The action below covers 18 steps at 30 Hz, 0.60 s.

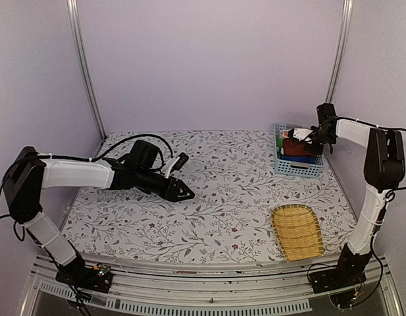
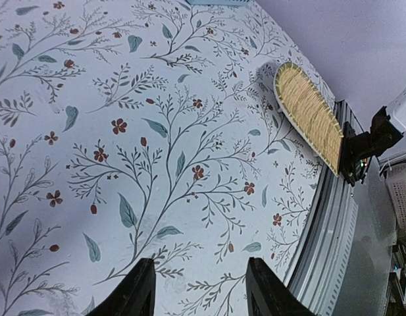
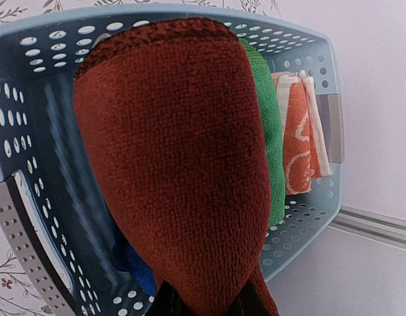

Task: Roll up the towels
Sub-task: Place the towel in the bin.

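Note:
My right gripper (image 1: 303, 141) (image 3: 212, 307) is shut on the dark reddish-brown towel (image 3: 183, 164) (image 1: 295, 147), a rolled bundle held over the inside of the pale blue perforated basket (image 3: 31, 217) (image 1: 296, 170) at the back right. Under that bundle, low in the basket, a corner of the royal blue towel (image 3: 140, 271) (image 1: 309, 158) shows. My left gripper (image 1: 185, 192) (image 2: 201, 264) hovers open above the floral tablecloth left of centre, with nothing between its black fingers (image 2: 147, 289).
A bright green cloth (image 3: 268, 125) and an orange-red patterned cloth (image 3: 298, 138) stand in the basket beside the towel. An oval woven tray (image 1: 298, 232) (image 2: 308, 112) lies at the front right, near the table's metal edge rail (image 2: 328, 230).

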Available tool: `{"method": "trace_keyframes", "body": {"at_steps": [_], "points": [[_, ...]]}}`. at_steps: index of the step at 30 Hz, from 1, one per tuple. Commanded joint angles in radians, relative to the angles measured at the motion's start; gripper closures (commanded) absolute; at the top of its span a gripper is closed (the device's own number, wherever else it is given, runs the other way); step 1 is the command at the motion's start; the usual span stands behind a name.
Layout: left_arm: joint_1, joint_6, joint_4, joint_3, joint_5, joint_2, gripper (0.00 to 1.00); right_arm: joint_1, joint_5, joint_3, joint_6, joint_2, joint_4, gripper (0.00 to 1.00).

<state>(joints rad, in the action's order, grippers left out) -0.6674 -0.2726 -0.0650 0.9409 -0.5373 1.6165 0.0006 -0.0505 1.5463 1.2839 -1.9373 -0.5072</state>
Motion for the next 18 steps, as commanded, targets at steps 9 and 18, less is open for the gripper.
{"method": "trace_keyframes", "body": {"at_steps": [9,18], "points": [[0.011,-0.017,0.022,-0.005,-0.012,0.020,0.51,0.000,-0.001,-0.099,0.003,0.050,0.045,0.98],[0.011,-0.014,0.025,0.003,-0.024,0.047,0.51,0.000,-0.014,-0.152,0.012,0.045,0.045,0.97]]}}
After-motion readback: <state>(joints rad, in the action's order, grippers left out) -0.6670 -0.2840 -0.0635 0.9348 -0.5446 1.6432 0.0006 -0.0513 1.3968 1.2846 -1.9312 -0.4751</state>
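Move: Over the right part of the bin, the right hand holds the red rolled towel, which sticks out to the hand's left. The free slot at the bin's near end has its middle about 5 cm back, 7 cm left and 11 cm below the hand. The blue roll lies about level with the hand fore and aft, 7 cm left; the green one is 5 cm ahead, 8 cm left, both some 9 cm lower. From the left hand the slot is roughly 17 cm ahead, 44 cm right and 11 cm down. Lowering the pinched red towel about 5 cm towards the free slot between the blue roll and the bin's near wall, the right hand also draws back some 3 cm, with no shift sideways. It starts slowly, then sinks faster; the wrist tips slightly further down and the fingers stay shut on the towel. ##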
